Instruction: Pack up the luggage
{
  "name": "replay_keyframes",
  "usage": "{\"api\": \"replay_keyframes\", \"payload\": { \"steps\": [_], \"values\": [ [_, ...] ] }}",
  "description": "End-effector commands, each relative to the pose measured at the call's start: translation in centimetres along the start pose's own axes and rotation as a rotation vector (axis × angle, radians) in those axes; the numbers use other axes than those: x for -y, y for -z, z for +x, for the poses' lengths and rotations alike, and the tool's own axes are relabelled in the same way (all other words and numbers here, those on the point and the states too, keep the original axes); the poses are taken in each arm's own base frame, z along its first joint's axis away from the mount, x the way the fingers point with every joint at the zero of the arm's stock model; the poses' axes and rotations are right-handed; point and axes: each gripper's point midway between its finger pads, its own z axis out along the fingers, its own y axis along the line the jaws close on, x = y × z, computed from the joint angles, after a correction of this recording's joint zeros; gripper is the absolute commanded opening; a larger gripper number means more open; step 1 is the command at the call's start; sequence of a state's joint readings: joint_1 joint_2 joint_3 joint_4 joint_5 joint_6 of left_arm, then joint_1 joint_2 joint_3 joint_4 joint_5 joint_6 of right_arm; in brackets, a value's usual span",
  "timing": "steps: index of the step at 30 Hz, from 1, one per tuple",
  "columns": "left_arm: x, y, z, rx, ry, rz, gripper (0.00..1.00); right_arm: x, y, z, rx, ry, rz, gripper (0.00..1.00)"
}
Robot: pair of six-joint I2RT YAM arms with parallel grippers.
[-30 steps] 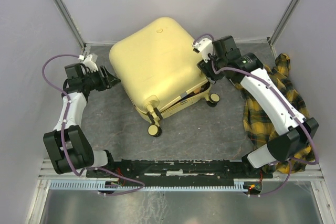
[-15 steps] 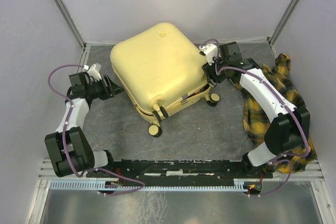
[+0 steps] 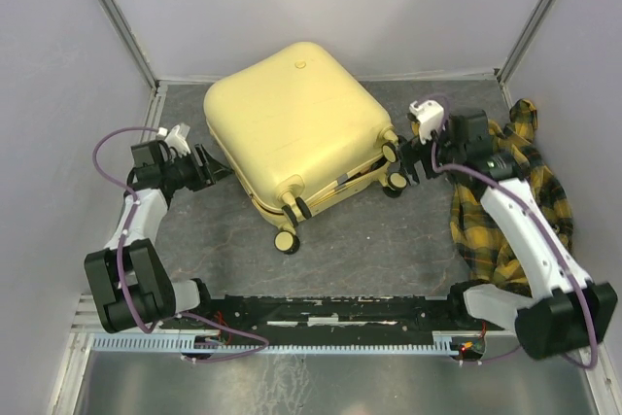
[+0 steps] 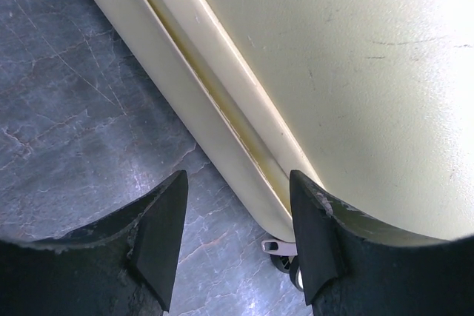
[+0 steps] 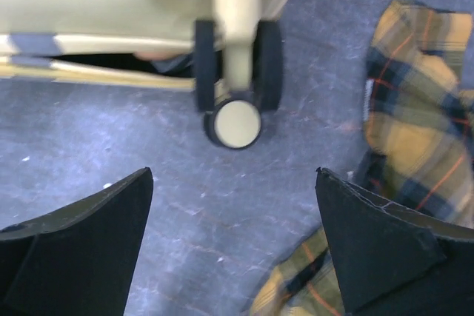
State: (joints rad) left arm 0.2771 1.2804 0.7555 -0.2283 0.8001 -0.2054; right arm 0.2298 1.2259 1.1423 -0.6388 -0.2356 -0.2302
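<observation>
The luggage (image 3: 292, 128), a pale yellow hard-shell suitcase, lies flat mid-table with its lid almost down; a dark slit (image 5: 111, 61) shows along its seam. My left gripper (image 3: 212, 168) stands open at its left edge, and the seam (image 4: 222, 109) runs between the fingers (image 4: 159, 234) with nothing gripped. My right gripper (image 3: 406, 156) is wide open and empty just off the right corner, facing a wheel (image 5: 233, 123). A yellow plaid shirt (image 3: 505, 201) lies on the table under my right arm and shows beside the right finger (image 5: 415, 131).
Grey walls close in the table at the back and on both sides. Another suitcase wheel (image 3: 285, 240) sticks out toward the near edge. The black rail (image 3: 321, 313) with the arm bases runs along the front.
The suitcase lid came down slightly and the case stayed in place. My right gripper pulled back from the right edge toward the shirt and opened wide. The left gripper moved little.
</observation>
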Motion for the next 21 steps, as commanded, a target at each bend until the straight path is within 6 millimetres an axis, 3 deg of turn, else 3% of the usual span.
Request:
{"api": "replay_keyframes", "payload": {
  "steps": [1, 4, 6, 11, 16, 21],
  "values": [
    [1.1, -0.1, -0.8, 0.043, 0.023, 0.053, 0.63, -3.2, 2.1, -0.1, 0.155, -0.032, -0.095, 0.93],
    [1.1, -0.3, -0.8, 0.044, 0.036, 0.056, 0.62, -5.7, 2.5, 1.4, 0.176, -0.046, -0.197, 0.68],
    [0.9, -0.4, -0.8, 0.044, 0.049, 0.052, 0.60, -6.9, 1.5, 2.5, 0.165, -0.033, -0.225, 0.58],
    [-0.1, -1.0, 0.2, 0.032, 0.091, 0.030, 0.53, -8.6, -1.9, 4.0, 0.128, 0.029, -0.245, 0.50],
    [-0.3, -1.0, 0.7, 0.035, 0.101, 0.029, 0.46, -10.8, -4.7, 3.2, 0.144, 0.100, -0.297, 0.45],
    [-0.5, -1.5, 0.9, 0.036, 0.134, 0.036, 0.38, -10.1, -8.8, 2.5, 0.147, 0.109, -0.222, 0.37]
  ]
}}
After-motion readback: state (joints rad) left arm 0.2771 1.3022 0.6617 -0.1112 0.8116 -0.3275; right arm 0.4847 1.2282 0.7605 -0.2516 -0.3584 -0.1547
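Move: The suitcase's grey latch, midway along its slightly gaping front seam, is about 15 cm left of the right hand, neither ahead nor back, and some 9 cm lower. The suitcase's right wheel stands about 4 cm left of that hand, near table height; the plaid cloth's middle is roughly 26 cm to its right and 8 cm back. From the left hand the latch is about 28 cm right, level fore and aft; the suitcase's left edge is only about 3 cm right, slightly lower. Towards the suitcase's latch and gaping front seam, the right hand first draws back about 7 cm clear of the wheel, then sweeps left and sinks, each some 9 cm, easing forward at the end. It turns about 15 degrees counter-clockwise as its wide-open fingers narrow to under half. Beside the suitcase's left edge, the left hand sinks about 2 cm, its fingers partly closing. ##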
